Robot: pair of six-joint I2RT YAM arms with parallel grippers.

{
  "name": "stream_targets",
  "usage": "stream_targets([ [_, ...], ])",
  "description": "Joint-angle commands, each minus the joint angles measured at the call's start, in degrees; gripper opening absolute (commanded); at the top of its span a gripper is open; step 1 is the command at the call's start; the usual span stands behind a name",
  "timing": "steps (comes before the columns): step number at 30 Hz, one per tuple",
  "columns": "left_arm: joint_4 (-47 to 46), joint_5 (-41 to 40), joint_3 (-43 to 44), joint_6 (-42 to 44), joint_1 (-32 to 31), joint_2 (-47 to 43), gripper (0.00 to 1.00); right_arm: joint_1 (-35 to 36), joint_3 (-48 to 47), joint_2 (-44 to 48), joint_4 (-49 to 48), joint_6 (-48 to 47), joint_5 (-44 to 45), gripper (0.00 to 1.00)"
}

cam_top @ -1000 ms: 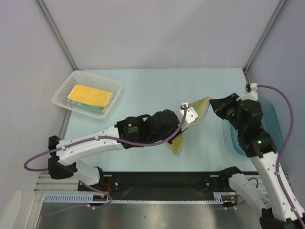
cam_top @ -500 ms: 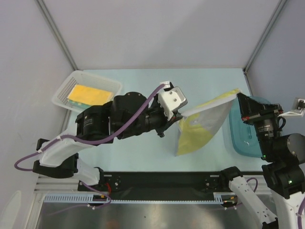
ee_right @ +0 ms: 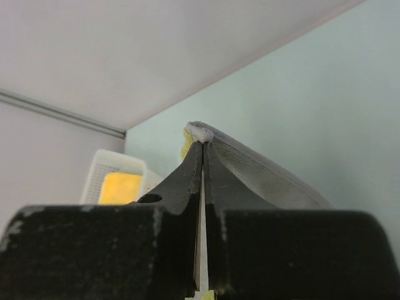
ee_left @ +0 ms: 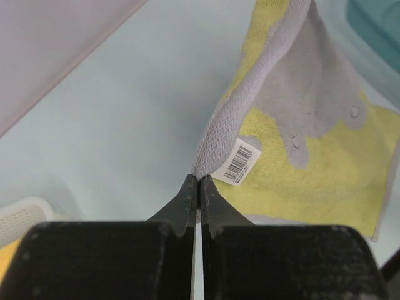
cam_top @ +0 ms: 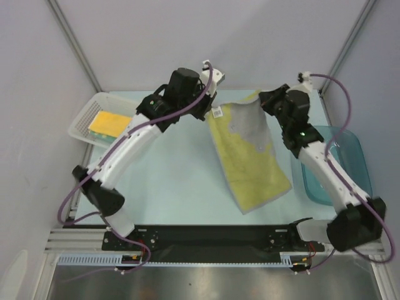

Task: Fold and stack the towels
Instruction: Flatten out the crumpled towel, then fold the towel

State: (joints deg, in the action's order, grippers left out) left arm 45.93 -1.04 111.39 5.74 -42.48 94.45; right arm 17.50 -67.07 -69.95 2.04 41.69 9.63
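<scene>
A pale yellow towel [cam_top: 249,162] with grey patches and a barcode tag [cam_top: 217,112] is stretched between both grippers at the far side of the table. Its lower end swings above the table toward the near edge. My left gripper [cam_top: 210,107] [ee_left: 199,180] is shut on the towel's grey woven edge [ee_left: 234,119] at the tagged corner. At the opposite top corner my right gripper [cam_top: 265,100] [ee_right: 204,142] is shut on the towel [ee_right: 200,132]. Folded towels [cam_top: 114,125], yellow over teal, lie stacked in the white basket.
The white mesh basket [cam_top: 145,112] [ee_right: 109,164] stands at the far left of the table. A blue translucent tub [cam_top: 347,156] [ee_left: 378,31] sits at the right edge, beside the right arm. Grey walls close in the back and sides.
Both arms have swung to the far side of the table, carrying the towel. It went from bunched, to hanging mid-table, to spread out long between the grippers.
</scene>
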Motion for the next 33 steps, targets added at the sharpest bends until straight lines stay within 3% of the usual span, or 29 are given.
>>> stream_targets([
  [1, -6.6, 9.4, 1.0, 4.5, 8.3, 10.2, 0.00, -1.2, -2.2, -10.4, -15.1, -1.4, -1.3, 0.00],
  [6, -7.1, 13.8, 16.6, 10.2, 15.5, 26.3, 0.00, -3.3, -13.5, -34.1, -25.3, 0.1, -12.1, 0.00],
  [9, -6.8, 13.9, 26.8, 12.6, 17.3, 35.2, 0.01, -5.1, -22.0, -42.3, -28.6, 2.2, -17.6, 0.00],
  [13, -9.6, 13.3, 28.0, 13.7, 18.7, 38.3, 0.00, -7.4, -31.7, -52.5, -27.0, 2.6, -22.6, 0.00],
  [17, -12.4, 15.0, 20.1, 14.1, 18.7, 35.3, 0.00, -9.7, -33.0, -53.7, -26.3, 2.0, -25.7, 0.00],
  [21, -11.3, 16.6, 17.5, 14.0, 17.7, 33.4, 0.00, -12.0, -30.0, -51.9, -24.0, 2.2, -27.5, 0.00],
  [29, -8.2, 17.6, 14.2, 11.2, 13.9, 31.8, 0.00, -15.7, -29.4, -47.4, 0.8, -4.6, -32.9, 0.00],
  [33, -9.5, 17.4, 10.4, 10.7, 12.5, 30.2, 0.00, -16.8, -26.5, -45.0, 5.8, -8.0, -35.6, 0.00],
])
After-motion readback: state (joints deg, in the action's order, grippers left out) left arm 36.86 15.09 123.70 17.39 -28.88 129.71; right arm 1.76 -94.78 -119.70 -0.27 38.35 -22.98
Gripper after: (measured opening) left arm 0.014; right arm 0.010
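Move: Both hands hold the towel's top corners. The open table where it can be spread lies about 8 cm ahead, 15 cm right and 33 cm below the left hand, and 2 cm ahead, 3 cm left and equally far below the right. The towel's hanging lower end is some 25 cm back and 6 cm right of the right hand. The blue bin is 33 cm right and 8 cm back of the right hand. Still pinching the towel's corners, both hands swoop about 22 cm forward and down towards the table, then draw back 5 cm. ##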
